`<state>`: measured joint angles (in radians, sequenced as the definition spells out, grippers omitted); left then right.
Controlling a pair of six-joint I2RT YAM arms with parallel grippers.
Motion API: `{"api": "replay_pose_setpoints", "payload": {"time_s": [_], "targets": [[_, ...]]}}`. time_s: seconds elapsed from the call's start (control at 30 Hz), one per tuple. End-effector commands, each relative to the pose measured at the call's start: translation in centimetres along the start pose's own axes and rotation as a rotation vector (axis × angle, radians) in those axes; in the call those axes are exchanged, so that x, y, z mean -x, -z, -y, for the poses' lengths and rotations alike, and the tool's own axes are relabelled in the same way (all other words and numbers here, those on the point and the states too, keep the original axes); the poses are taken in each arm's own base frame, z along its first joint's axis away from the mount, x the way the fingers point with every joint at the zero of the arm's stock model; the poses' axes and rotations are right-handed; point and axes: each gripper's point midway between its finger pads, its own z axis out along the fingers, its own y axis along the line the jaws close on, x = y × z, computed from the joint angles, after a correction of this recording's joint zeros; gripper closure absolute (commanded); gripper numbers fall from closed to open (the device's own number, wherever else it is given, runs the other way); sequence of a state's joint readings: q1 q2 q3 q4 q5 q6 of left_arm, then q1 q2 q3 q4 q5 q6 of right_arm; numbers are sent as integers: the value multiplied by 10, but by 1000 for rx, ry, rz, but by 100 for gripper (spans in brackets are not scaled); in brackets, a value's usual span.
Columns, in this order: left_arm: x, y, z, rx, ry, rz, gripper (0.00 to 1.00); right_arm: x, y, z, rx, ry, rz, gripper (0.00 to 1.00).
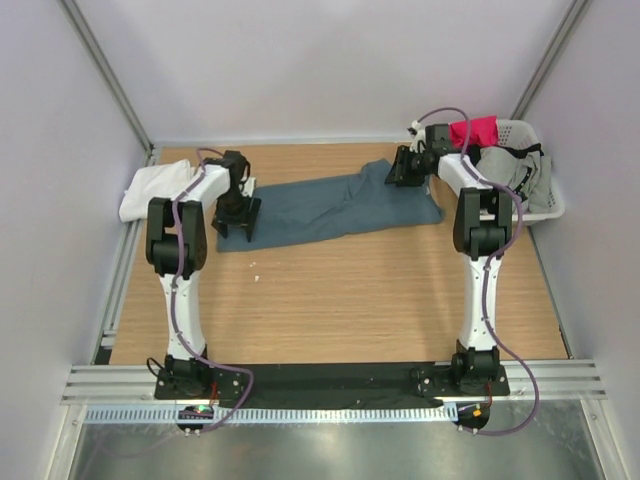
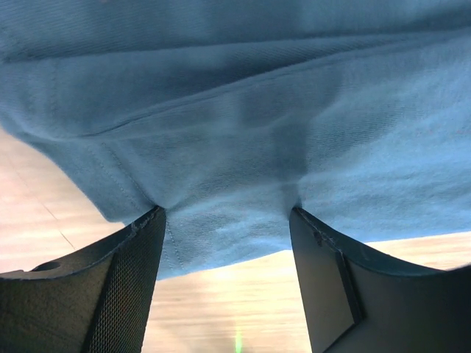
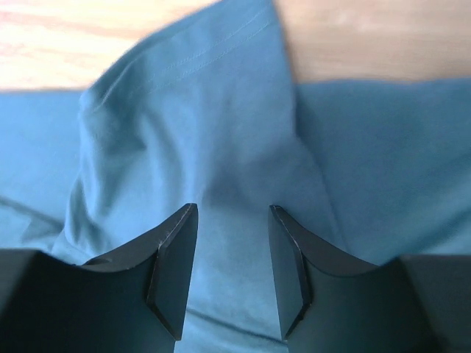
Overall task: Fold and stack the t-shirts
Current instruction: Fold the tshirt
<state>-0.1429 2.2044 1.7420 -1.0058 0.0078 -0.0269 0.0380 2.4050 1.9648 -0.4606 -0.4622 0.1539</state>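
The slate-blue t-shirt [image 1: 340, 205] lies in a long, loosely flattened band across the back of the wooden table [image 1: 340, 300]. At its left end stands my left gripper [image 1: 238, 222], open. In the left wrist view this gripper [image 2: 227, 213] has both fingertips pressed onto the blue cloth [image 2: 257, 110] just inside its hem. My right gripper [image 1: 400, 172] is over the shirt's far right corner. In the right wrist view it [image 3: 233, 208] is open, with a raised fold of blue fabric [image 3: 206, 132] just ahead of the tips. The white t-shirt [image 1: 145, 190] lies folded at the far left, partly behind the left arm.
A white laundry basket [image 1: 550, 205] stands at the back right, holding a pink garment [image 1: 475, 130] and grey clothes [image 1: 520, 170]. Metal frame rails run along the table's left and back edges. Bare wood lies between the shirt and the arm bases.
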Motion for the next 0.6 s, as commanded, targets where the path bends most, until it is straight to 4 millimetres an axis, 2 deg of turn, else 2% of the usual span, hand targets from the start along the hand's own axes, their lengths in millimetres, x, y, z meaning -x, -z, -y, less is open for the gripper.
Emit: {"api": "replay_pose_setpoints", "payload": {"time_s": [0.0, 0.1, 0.13, 0.17, 0.2, 0.37, 0.4, 0.5, 0.53, 0.57], "targets": [[-32, -3, 14, 26, -22, -76, 31, 14, -8, 17, -85, 56, 22, 50], [-46, 5, 27, 38, -58, -91, 31, 30, -17, 17, -103, 88, 53, 50], [-59, 4, 30, 43, -71, -116, 32, 34, -19, 17, -102, 95, 62, 50], [-61, 12, 34, 47, -85, -99, 32, 47, -18, 10, -95, 112, 92, 50], [-68, 14, 43, 53, -118, -108, 32, 46, -25, 11, -95, 114, 90, 50], [-103, 21, 65, 65, -202, -127, 32, 81, -33, -17, -63, 163, 194, 50], [-104, 27, 73, 72, -234, -103, 32, 80, -40, -25, -57, 178, 196, 49], [-104, 38, 82, 101, -290, -71, 32, 100, -34, -48, -42, 225, 256, 49], [-98, 48, 84, 110, -305, -36, 32, 114, -20, -56, -54, 242, 294, 49], [-94, 55, 87, 113, -327, -12, 32, 119, -13, -59, -60, 252, 307, 48]]}}
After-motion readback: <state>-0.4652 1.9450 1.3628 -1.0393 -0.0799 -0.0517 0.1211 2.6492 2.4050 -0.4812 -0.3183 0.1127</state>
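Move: The t-shirt lies as a folded strip under both hands. From the left hand its near left corner is about 4 cm back, 4 cm left and 2 cm below; the white cloth stands some 12 cm ahead and 19 cm left. From the right hand the shirt's far tip is roughly 10 cm ahead, 3 cm left and 3 cm below; its right end sits about 9 cm back and 9 cm right, the laundry basket 3 cm ahead and 27 cm right. Back towards the base and somewhat to the right, the left hand sweeps about 13 cm low over the table, open fingertips dragging the shirt's left end, and turns some 15 degrees clockwise, rising slightly at the finish. Meanwhile the right hand, half open, goes forward and later left, about 8 cm in all, over the cloth towards its far tip, its fingers tilting up outward. ##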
